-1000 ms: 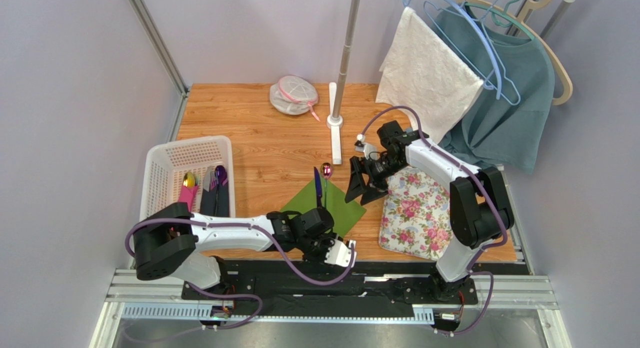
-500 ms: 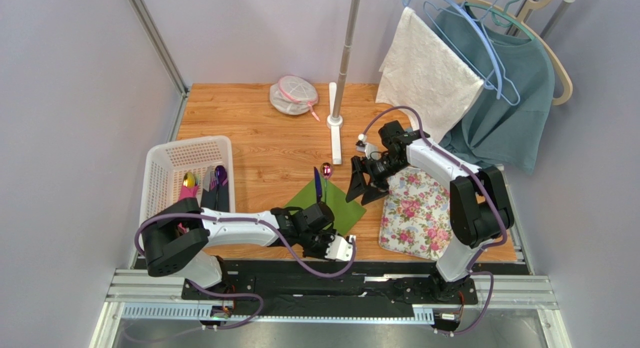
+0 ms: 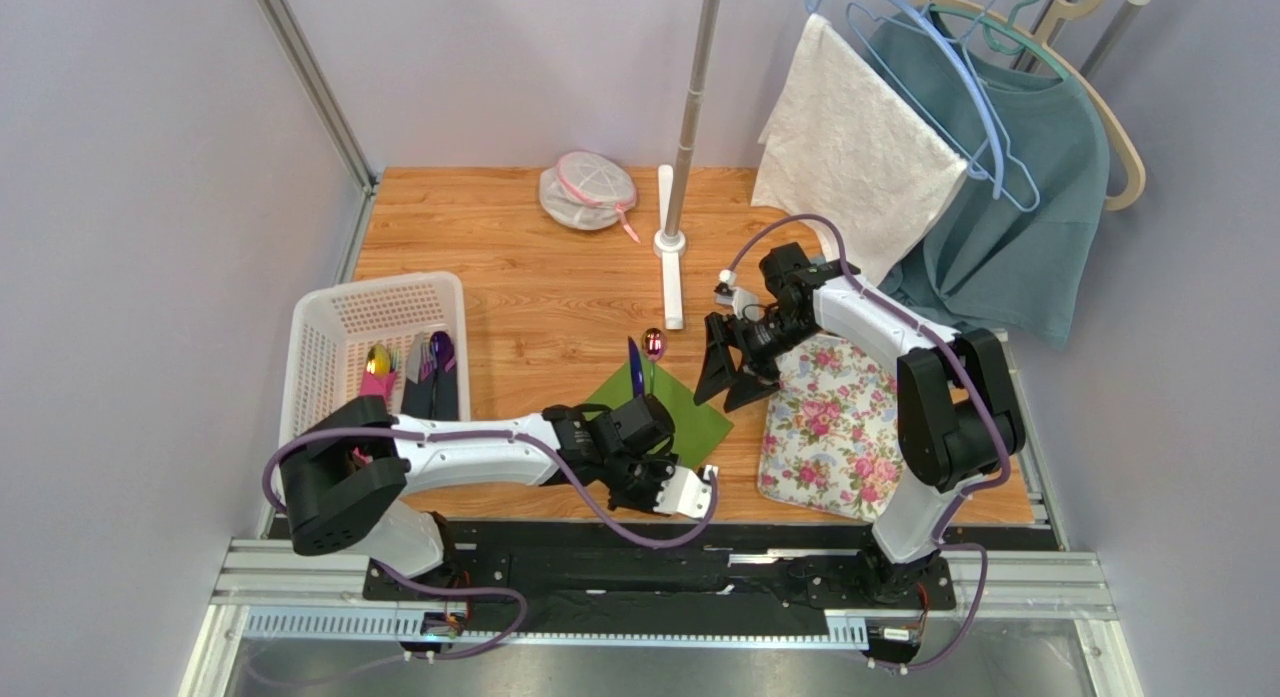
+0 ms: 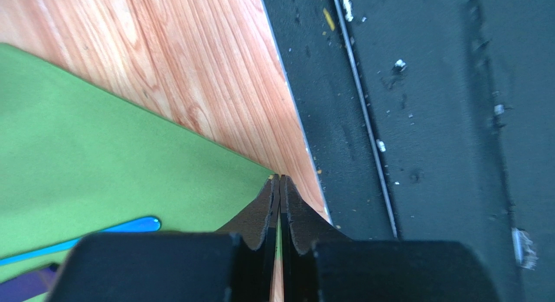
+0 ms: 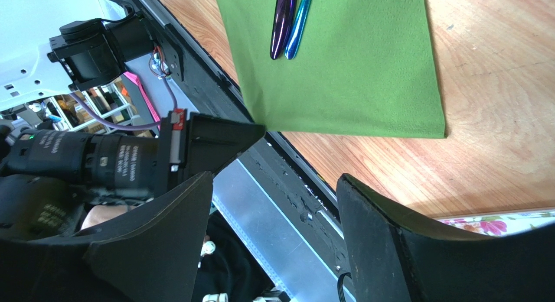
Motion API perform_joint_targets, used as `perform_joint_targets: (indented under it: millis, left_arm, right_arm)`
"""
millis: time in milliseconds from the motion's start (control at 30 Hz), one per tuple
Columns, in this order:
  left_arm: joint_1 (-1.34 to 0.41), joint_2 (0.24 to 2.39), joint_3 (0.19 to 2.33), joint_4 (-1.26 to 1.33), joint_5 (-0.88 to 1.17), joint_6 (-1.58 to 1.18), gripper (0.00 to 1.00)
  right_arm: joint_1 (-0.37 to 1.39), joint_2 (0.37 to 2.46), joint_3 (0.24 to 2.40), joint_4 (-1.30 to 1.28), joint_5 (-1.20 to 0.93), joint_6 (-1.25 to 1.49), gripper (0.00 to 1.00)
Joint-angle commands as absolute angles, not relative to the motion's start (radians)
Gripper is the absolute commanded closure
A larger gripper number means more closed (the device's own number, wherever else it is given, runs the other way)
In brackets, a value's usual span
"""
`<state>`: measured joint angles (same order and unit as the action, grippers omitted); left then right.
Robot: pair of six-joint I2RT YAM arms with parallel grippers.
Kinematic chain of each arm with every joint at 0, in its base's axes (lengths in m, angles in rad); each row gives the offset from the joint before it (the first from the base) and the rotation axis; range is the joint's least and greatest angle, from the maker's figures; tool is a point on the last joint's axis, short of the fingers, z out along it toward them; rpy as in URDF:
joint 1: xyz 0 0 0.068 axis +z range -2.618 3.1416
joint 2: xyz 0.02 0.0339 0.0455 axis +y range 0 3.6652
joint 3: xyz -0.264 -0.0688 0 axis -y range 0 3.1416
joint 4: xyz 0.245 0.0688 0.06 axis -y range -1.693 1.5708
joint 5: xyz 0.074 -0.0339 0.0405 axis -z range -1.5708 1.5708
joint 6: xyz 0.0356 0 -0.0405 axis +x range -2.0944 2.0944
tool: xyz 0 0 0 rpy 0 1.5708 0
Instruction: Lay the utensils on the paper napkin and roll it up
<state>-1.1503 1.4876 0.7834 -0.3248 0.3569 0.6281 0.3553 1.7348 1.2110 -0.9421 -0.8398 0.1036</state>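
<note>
The green paper napkin [image 3: 693, 414] lies as a diamond on the wooden table. Two utensils rest on it: a blue-purple knife [image 3: 637, 370] and one with a glossy reddish head [image 3: 654, 339]. Their handles, purple [image 5: 282, 26] and blue [image 5: 299, 22], lie side by side. My left gripper [image 3: 657, 460] is shut on the napkin's near corner by the table's front edge, and a sliver of green [image 4: 98, 139] shows between the closed jaws [image 4: 280, 180]. My right gripper [image 3: 732, 375] hovers open above the napkin's right side, nothing between its fingers [image 5: 275, 178].
A white basket [image 3: 323, 352] at the left holds more utensils. A floral mat [image 3: 834, 427] lies right of the napkin. A pole stand [image 3: 672, 247] and mesh bag [image 3: 586, 187] sit behind. White cloth [image 3: 849, 142] and a teal garment hang at back right. Black rail [image 4: 423, 120] borders the front.
My left gripper has closed on the napkin's near corner after shifting slightly right along the front edge. The right arm has barely moved.
</note>
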Motion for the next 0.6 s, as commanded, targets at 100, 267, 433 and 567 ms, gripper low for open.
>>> perform_joint_targets:
  millis: [100, 267, 433, 567]
  left_arm:
    - [-1.103, 1.448, 0.871, -0.385, 0.460, 0.604, 1.00]
    - [-1.088, 1.465, 0.882, -0.410, 0.475, 0.633, 0.81]
    - [-1.092, 1.462, 0.865, -0.396, 0.479, 0.621, 0.60]
    - [-1.120, 1.463, 0.842, -0.371, 0.445, 0.624, 0.59]
  right_arm:
    - [0.351, 1.749, 1.239, -0.937, -0.873, 0.095, 0.28]
    - [0.350, 1.752, 1.236, -0.937, -0.873, 0.094, 0.29]
    - [0.350, 1.753, 1.235, -0.937, -0.865, 0.095, 0.29]
    - [0.350, 1.756, 1.233, -0.937, -0.862, 0.097, 0.29]
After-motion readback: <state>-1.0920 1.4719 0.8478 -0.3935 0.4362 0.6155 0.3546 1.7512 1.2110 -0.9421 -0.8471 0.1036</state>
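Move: Between the left hand's shut fingertips, or just touching them, is the near corner of the paper napkin, about 1 cm below the hand point. Knife and spoon lie side by side on the napkin, their middles some 15 cm ahead and 2 cm lower, the knife 1 cm to the left, the spoon 1 cm to the right. From the idle right hand, the corner is roughly 13 cm back, 9 cm left and 8 cm down. Rising about 2 cm off the napkin's near corner and easing some 1 cm forward, the left hand keeps its fingers shut on the way up. It then stops above the napkin with the fingers still slanting down to the right, and opens them to nearly half; the corner is no longer between them. ##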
